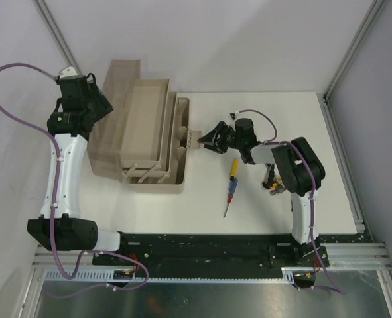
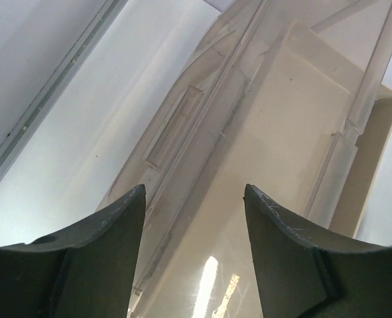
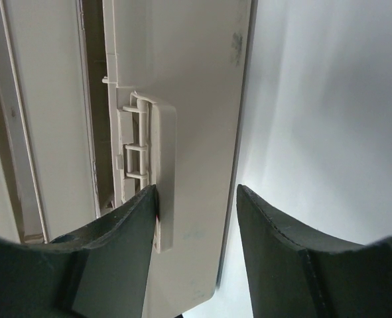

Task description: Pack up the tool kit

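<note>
The beige tool kit stands open at the left of the table, with its translucent lid leaning back to the left and its trays folded out. My left gripper hovers open over the lid, holding nothing. My right gripper is open at the box's front wall. Its jaws straddle the front latch; one finger touches the latch and the other stands clear. A yellow-handled tool and a blue-and-red screwdriver lie on the table to the right of the box.
Yellow-handled pliers lie partly hidden under the right arm. The white table ends at a metal frame rail on the right. Grey walls close in on both sides.
</note>
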Robot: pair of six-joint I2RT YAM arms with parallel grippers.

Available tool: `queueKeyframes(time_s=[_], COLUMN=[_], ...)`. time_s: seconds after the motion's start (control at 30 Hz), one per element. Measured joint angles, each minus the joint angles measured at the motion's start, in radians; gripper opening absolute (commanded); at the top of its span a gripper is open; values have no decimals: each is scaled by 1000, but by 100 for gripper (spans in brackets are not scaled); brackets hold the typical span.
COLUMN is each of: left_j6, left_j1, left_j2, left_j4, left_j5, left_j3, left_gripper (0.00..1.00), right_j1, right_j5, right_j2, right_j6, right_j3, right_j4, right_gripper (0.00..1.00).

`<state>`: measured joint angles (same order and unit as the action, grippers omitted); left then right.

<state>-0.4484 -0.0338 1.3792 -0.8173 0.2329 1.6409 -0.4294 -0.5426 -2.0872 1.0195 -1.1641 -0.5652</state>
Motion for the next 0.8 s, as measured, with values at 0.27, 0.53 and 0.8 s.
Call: queueKeyframes(time_s=[0.27, 0.53, 0.8], left_j6=[0, 4, 33], left_j1=[-9, -17, -22], left_j2=[-3, -25, -81], left_j4=[38, 84, 140], left_j5=[23, 15, -70], left_j3=[-31, -71, -137], left_gripper=[66, 66, 66], right_j1=[2, 3, 27], right_j5=[3, 14, 55], right_j2=[0, 2, 40], right_j6=[0, -13, -67], right_j3=[2, 3, 5], right_j4=[7, 25, 81], right_gripper=[56, 72, 77])
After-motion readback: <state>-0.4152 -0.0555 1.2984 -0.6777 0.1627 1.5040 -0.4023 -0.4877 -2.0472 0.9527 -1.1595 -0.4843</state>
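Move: The tool kit's handle is about 4 cm to the right hand's left, level with it in reach and height. The open trays centre some 18 cm left and 3 cm farther out; the yellow screwdriver lies about 9 cm right, 10 cm back and 8 cm below. For the left hand, the raised lid's middle is roughly 5 cm right, 4 cm ahead and 10 cm below; the handle is 28 cm to its right, 5 cm ahead and 24 cm below. The kit's handle comes free of the right hand, which stays there at first, then spreads its already parted fingers plainly wider and backs off to the right by about 2 cm, drifting 1 cm forward. The left hand stays at the open lid's raised edge, within a centimetre of its place, tipping its fingers slightly up. ##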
